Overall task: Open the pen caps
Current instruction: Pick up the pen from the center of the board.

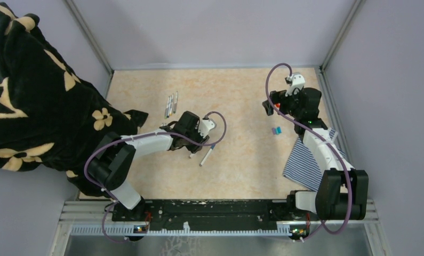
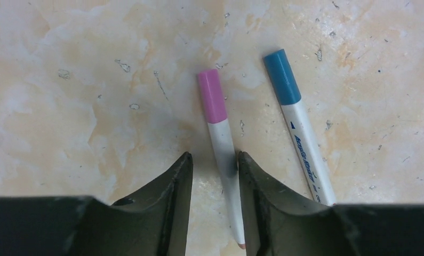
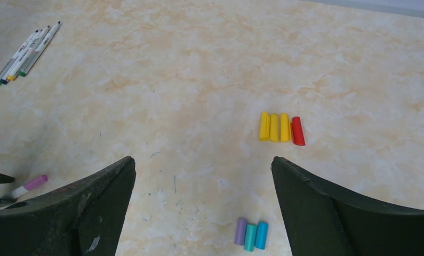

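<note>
A pink-capped pen (image 2: 223, 141) lies on the table with its white barrel between the fingers of my left gripper (image 2: 215, 156). The right finger touches the barrel; a gap remains on the left side. Its pink cap (image 2: 212, 96) is on. Beside it lies a pen (image 2: 303, 138) with a blue cap (image 2: 282, 77) on. My right gripper (image 3: 203, 160) hovers open and holds nothing, above loose pen caps: three yellow (image 3: 274, 127), one red (image 3: 298, 131), and a purple, teal and blue trio (image 3: 250, 234). Several more pens (image 1: 170, 105) lie in a row at the back.
A black blanket with yellow flowers (image 1: 33, 106) covers the left side and edge. A blue-and-white striped cloth (image 1: 305, 160) lies under the right arm. Grey walls close the table at the back and sides.
</note>
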Robot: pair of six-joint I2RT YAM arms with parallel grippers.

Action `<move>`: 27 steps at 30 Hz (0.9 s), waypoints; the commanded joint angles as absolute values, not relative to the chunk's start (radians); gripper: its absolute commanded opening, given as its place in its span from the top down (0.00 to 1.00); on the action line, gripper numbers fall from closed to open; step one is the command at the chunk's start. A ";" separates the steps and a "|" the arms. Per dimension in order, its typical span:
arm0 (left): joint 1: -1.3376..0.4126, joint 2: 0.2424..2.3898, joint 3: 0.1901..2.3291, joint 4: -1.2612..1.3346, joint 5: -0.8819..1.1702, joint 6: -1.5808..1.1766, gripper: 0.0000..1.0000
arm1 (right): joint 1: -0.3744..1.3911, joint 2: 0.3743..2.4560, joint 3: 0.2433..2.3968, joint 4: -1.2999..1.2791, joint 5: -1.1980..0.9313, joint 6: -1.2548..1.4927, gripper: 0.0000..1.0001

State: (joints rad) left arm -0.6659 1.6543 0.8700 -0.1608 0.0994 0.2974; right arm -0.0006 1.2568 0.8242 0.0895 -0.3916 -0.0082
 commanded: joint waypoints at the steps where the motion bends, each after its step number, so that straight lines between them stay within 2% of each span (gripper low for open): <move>1: -0.668 1.701 0.865 -0.201 0.063 0.301 0.62 | 0.003 1.216 0.813 0.155 -0.421 -0.010 0.03; 10: -0.666 1.686 0.856 -0.195 0.061 0.298 1.00 | 0.003 1.233 0.817 0.155 -0.520 0.008 0.03; 27: -0.607 1.530 0.823 -0.161 0.127 0.306 1.00 | 0.031 1.301 0.812 0.247 -0.924 0.139 0.06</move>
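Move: The pink-capped pen lies in the half-closed left fingers' gap, its middle practically at the hand point and 1 cm lower. The blue-capped pen is about 3 cm back and 4 cm right of the left hand; the three uncapped pens lie some 14 cm left and 5 cm ahead. From the right hand, the pink-capped pen is roughly 30 cm left, 14 cm back and 19 cm down; the small purple-and-blue caps sit about 7 cm right, 8 cm back. Barely shifting forward, the left hand first shuts its fingers and pinches the pink-capped pen's white barrel near the middle, then carries it about 2 cm left while rising about 1 cm. The right hand, empty and wide open, sweeps some 6.5 cm left and 3.5 cm back towards that pen, speeding up and turning counter-clockwise about 20 degrees while its left side tips up. ##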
